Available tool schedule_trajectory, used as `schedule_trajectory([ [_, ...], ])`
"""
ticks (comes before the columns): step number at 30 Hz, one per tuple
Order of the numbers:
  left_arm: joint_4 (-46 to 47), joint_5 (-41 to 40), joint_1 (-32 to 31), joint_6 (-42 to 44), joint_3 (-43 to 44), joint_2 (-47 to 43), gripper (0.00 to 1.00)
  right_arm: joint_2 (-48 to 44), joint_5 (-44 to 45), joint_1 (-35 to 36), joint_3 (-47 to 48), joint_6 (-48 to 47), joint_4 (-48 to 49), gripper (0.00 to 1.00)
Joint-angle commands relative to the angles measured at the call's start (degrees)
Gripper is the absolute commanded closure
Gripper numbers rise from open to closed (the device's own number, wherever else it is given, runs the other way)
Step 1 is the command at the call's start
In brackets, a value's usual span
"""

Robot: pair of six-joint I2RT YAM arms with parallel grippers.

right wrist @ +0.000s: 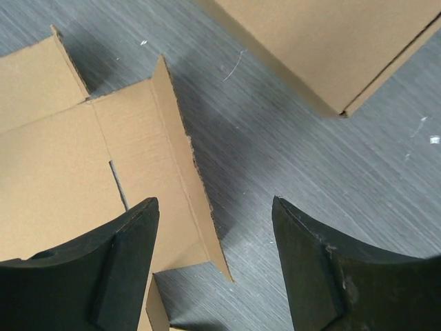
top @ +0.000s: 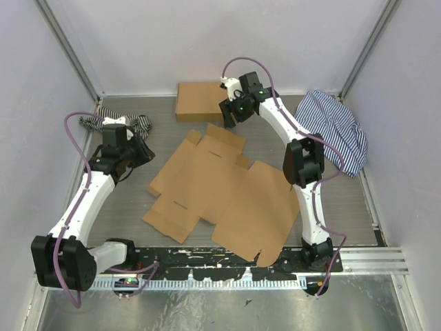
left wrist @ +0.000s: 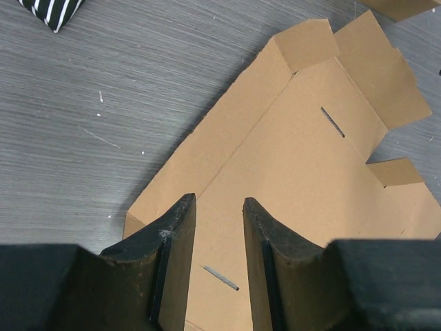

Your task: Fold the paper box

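The paper box (top: 220,189) lies spread flat in the middle of the table, a plain brown die-cut sheet with flaps and slits. My left gripper (top: 143,156) hovers by its left edge. In the left wrist view the left gripper (left wrist: 219,203) is open over the sheet (left wrist: 296,158), with nothing between its fingers. My right gripper (top: 230,114) hangs over the sheet's far corner. In the right wrist view the right gripper (right wrist: 213,207) stands wide open above a slightly raised flap edge (right wrist: 186,172) and bare table.
A neat closed brown box (top: 200,101) sits at the back, also in the right wrist view (right wrist: 331,41). A black-and-white striped cloth (top: 114,123) lies back left, a blue striped cloth (top: 337,131) at right. Walls enclose three sides.
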Motion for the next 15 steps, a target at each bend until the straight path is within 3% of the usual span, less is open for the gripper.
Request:
schedule_trajectory([
  [1,1.38,0.47,0.29,0.32,-0.42,-0.02,0.59,-0.73,-3.89,1.29,-1.34,-1.54,1.45,0.28],
  [15,1.04,0.10,0.29,0.66,-0.98,-0.23,0.60,5.16,-0.89,3.20,0.59,-1.75,3.01,0.29],
])
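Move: The paper box's upright far flap stands about 3 cm back from the right hand, 3 cm to its left and roughly 10 cm below. The brown box lies some 9 cm ahead and 7 cm left of that hand, the sheet's left corner tab 2 cm back and 11 cm left, its right side tab 11 cm back and 5 cm right, both tabs about 12 cm down. From the left hand the far flap is roughly 14 cm ahead, 25 cm right and 15 cm below. Towards the paper box's upright far flap the right hand sinks about 5 cm, shifting some 3 cm left and 2 cm back as it goes, away from the brown box. Its fingers stay wide open, coming to straddle the line of the flap from above, and the wrist turns only slightly counter-clockwise; no touch can be seen yet. ##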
